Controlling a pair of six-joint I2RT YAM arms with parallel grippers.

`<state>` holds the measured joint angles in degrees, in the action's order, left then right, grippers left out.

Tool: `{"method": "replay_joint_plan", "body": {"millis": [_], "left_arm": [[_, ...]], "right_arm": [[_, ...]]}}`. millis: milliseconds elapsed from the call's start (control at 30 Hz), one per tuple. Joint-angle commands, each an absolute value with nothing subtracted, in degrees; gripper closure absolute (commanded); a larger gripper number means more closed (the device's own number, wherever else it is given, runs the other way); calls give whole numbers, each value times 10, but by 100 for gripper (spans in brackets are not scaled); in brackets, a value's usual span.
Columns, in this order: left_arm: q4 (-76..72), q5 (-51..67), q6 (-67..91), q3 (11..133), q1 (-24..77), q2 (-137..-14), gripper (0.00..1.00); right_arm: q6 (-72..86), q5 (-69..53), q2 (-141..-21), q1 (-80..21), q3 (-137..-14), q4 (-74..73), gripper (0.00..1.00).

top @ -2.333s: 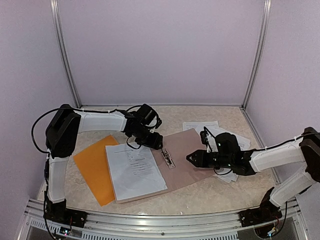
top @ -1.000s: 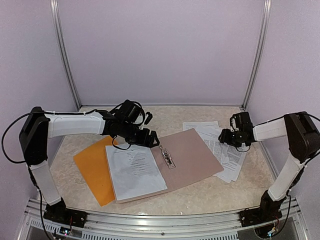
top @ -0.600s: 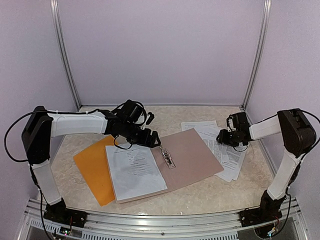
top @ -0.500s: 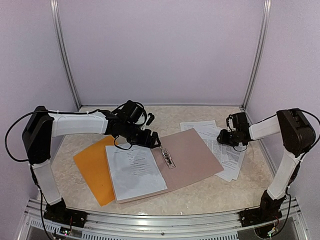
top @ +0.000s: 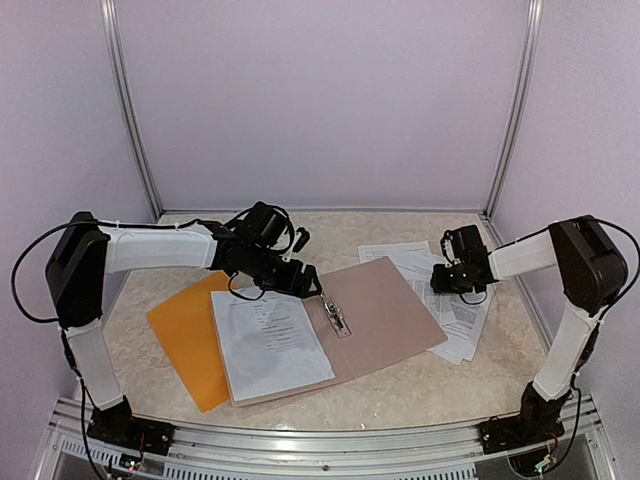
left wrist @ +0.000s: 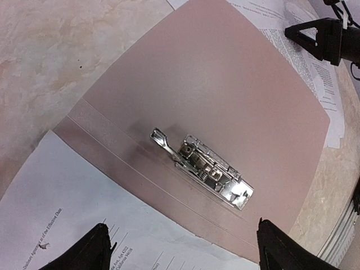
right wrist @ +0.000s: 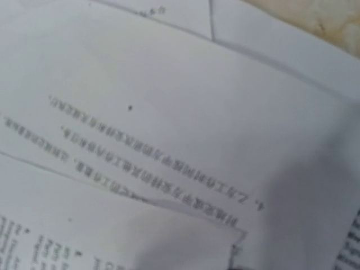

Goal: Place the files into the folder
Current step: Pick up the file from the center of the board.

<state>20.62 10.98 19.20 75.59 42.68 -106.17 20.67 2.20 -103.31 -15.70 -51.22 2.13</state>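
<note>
The files are loose printed white sheets; a pile [top: 455,315] lies at the right, partly under the grey-brown clipboard [top: 385,310]. One more sheet [top: 270,340] rests on the clipboard's left half. The orange folder [top: 185,335] lies flat at the left, partly under that sheet. My left gripper [top: 305,283] hangs open just above the metal clip [left wrist: 205,166], nothing between its fingers [left wrist: 95,250]. My right gripper [top: 440,280] is pressed down on the pile [right wrist: 169,112]. Its fingers hardly show in its wrist view, and whether they hold a sheet is unclear.
The marbled table [top: 420,390] ends at a metal rail [top: 330,440] in front. Pale walls close in the back and both sides. The clipboard [left wrist: 225,95] fills the middle. From the left wrist the right gripper's black fingers [left wrist: 315,39] show over the pile [left wrist: 315,79].
My right gripper has slid a little left across the pile, and the top sheets have shifted slightly left with it. The left arm has stayed put.
</note>
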Motion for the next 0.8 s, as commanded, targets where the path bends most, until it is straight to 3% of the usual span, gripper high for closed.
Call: {"method": "replay_joint_plan", "body": {"millis": [0,267,433,733,767], "left_arm": [[218,115,184,768,424,-1073,14],[220,114,183,766,424,-1074,14],[224,112,181,766,424,-1078,14],[229,111,181,771,424,-1087,14],[230,111,181,771,424,-1087,14]], "right_arm": [[186,65,-1055,-175,-523,-35,67],[183,107,-1061,-186,-523,-43,82],[188,111,-1049,-186,-520,-35,100],[190,137,-991,-185,-520,-23,100],[187,137,-993,-185,-524,-25,94]]}}
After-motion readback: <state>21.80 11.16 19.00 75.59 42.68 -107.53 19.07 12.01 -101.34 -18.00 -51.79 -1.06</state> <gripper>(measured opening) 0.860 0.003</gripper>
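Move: The pile of loose sheets, the file, lies right under the right hand, its middle about 2 cm to the left, 3 cm back and 2 cm below. The metal clip is some 23 cm to that hand's left and 7 cm back; the folder's bare right half centres about 14 cm left and 9 cm back. From the left hand, hovering over the clip, the file's middle is roughly 26 cm to the right, 6 cm ahead and 10 cm below. Staying low on the loose sheets, the right hand closes its part-open fingers fully to pinch the paper, rolling its left side down about 8 degrees and drifting a good 1 cm to its right. With the fingers shut it turns upward and climbs about 1.5 cm away from the table. The left hand, wide open, sinks about 1.5 cm towards the clip. ##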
